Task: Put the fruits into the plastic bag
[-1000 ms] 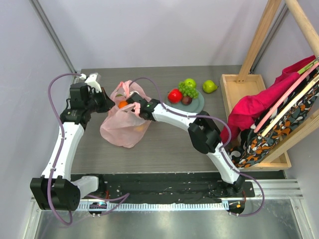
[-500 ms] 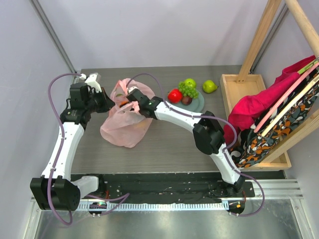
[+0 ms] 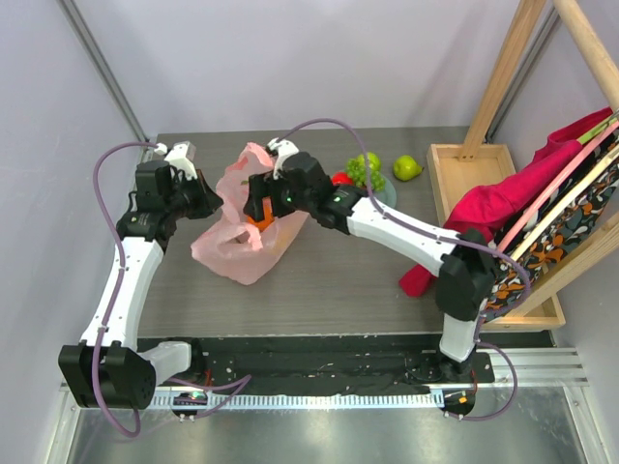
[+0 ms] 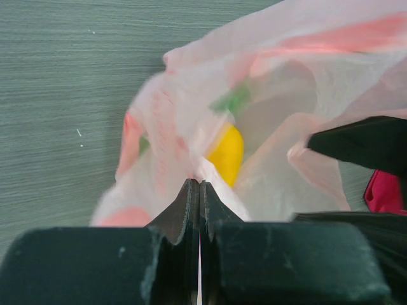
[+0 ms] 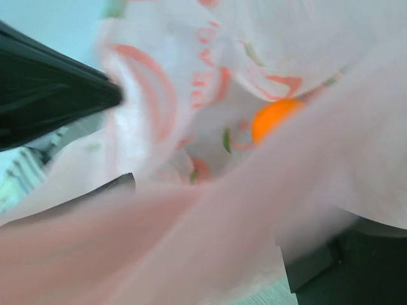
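The pink plastic bag (image 3: 242, 246) lies at the table's middle left with its mouth held up. My left gripper (image 3: 200, 200) is shut on the bag's left rim (image 4: 199, 184). My right gripper (image 3: 259, 206) is inside the bag's mouth, its fingers (image 5: 121, 184) apart, with bag film draped over them. An orange (image 5: 276, 119) lies in the bag beyond them, clear of the fingers. A yellow fruit (image 4: 227, 152) shows through the film. A red apple (image 3: 338, 179), green grapes (image 3: 368, 174) and a green apple (image 3: 368, 159) sit on the grey plate (image 3: 387, 200).
A green pear-shaped fruit (image 3: 407, 167) lies on the table right of the plate. A wooden tray (image 3: 464, 179) and a rack with a magenta cloth (image 3: 493, 208) and a patterned bag stand at the right. The right arm's forearm (image 3: 397, 224) crosses over the plate's near side.
My right gripper rose to the bag's mouth and opened wider, and the orange now lies loose inside. The right arm has stretched out. The bag's far rim has risen. The left gripper held still.
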Controlling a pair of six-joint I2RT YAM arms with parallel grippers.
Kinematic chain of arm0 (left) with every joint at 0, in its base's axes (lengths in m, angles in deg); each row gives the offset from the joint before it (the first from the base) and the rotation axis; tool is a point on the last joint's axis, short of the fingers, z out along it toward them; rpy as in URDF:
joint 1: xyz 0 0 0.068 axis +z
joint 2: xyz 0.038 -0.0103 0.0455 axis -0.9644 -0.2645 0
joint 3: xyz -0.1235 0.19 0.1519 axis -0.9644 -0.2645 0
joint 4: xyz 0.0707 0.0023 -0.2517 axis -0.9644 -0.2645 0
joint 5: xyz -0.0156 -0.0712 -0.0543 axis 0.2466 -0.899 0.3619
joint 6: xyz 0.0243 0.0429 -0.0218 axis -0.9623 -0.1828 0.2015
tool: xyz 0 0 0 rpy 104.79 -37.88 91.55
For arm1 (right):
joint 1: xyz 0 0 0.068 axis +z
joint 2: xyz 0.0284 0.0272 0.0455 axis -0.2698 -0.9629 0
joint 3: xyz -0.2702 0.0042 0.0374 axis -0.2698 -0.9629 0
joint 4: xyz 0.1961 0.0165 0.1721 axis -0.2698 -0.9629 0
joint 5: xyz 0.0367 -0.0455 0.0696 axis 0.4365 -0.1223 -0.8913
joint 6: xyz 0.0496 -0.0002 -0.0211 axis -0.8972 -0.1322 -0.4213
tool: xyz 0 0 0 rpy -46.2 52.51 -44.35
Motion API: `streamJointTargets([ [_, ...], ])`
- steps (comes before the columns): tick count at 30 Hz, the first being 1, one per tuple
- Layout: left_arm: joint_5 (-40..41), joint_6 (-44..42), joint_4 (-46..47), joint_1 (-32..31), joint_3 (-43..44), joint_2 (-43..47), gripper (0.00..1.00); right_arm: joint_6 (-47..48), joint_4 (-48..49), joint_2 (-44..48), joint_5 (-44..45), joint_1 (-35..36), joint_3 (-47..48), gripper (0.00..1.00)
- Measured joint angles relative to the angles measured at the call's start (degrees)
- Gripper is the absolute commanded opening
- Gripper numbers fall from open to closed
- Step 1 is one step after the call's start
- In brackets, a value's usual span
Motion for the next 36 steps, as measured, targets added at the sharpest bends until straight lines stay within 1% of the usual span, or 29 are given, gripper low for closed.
streamJointTargets([
  [4, 0.2, 0.0, 0.0, 0.0, 0.0, 0.0, 0.00, -1.6, 4.5, 5.3, -2.9, -1.6, -3.8, 0.97],
  [8, 0.4, 0.0, 0.0, 0.0, 0.0, 0.0, 0.00, -3.3, 7.0, 7.5, -4.1, -3.3, -5.9, 0.97],
  [16, 1.0, -0.2, -0.1, 0.0, 0.0, 0.0, 0.00, -4.7, 10.0, 12.8, -6.0, -6.2, -16.3, 0.96],
  [20, 1.4, -0.2, -0.1, 0.0, 0.0, 0.0, 0.00, -4.9, 12.2, 18.3, -7.4, -6.4, -19.3, 0.95],
  [24, 1.5, -0.2, -0.1, 0.0, 0.0, 0.0, 0.00, -4.4, 15.8, 27.5, -6.8, -6.8, -22.9, 0.95],
  [27, 1.5, -0.2, -0.1, 0.0, 0.0, 0.0, 0.00, -3.4, 18.2, 33.5, -2.6, -7.4, -25.3, 0.94],
  [30, 1.5, -0.2, -0.1, 0.0, 0.0, 0.0, 0.00, -2.5, 18.6, 37.0, 6.4, -8.2, -25.9, 0.94],
  [32, 1.5, -0.2, -0.1, 0.0, 0.0, 0.0, 0.00, -1.8, 17.5, 36.8, 12.8, -8.5, -25.0, 0.94],
  [34, 1.6, -0.2, -0.1, 0.0, 0.0, 0.0, 0.00, -1.5, 15.4, 34.5, 17.8, -8.7, -22.8, 0.95],
  [36, 1.6, -0.2, -0.1, 0.0, 0.0, 0.0, 0.00, -1.5, 14.0, 30.0, 22.1, -8.7, -19.9, 0.96],
])
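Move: My empty right hand is still at the bag's mouth, with the orange in the bag about 2 cm to its left and some 16 cm below. The red apple on the plate lies roughly 19 cm to my right hand's right, 11 cm ahead and 20 cm down. The grapes are about 26 cm right and 14 cm ahead, the green apple 27 cm right and 18 cm ahead. From my left hand the red apple is some 28 cm right and 11 cm ahead. I draw my wide-open right hand out of the bag's mouth and across to the right towards the plate of fruit, about 17 cm. It lifts a little, dips, climbs to some 16 cm higher while easing back, then swings forward and starts sinking, fingers tipping up and turning clockwise about 30 degrees. My left hand stays put, still pinching the bag's edge. ##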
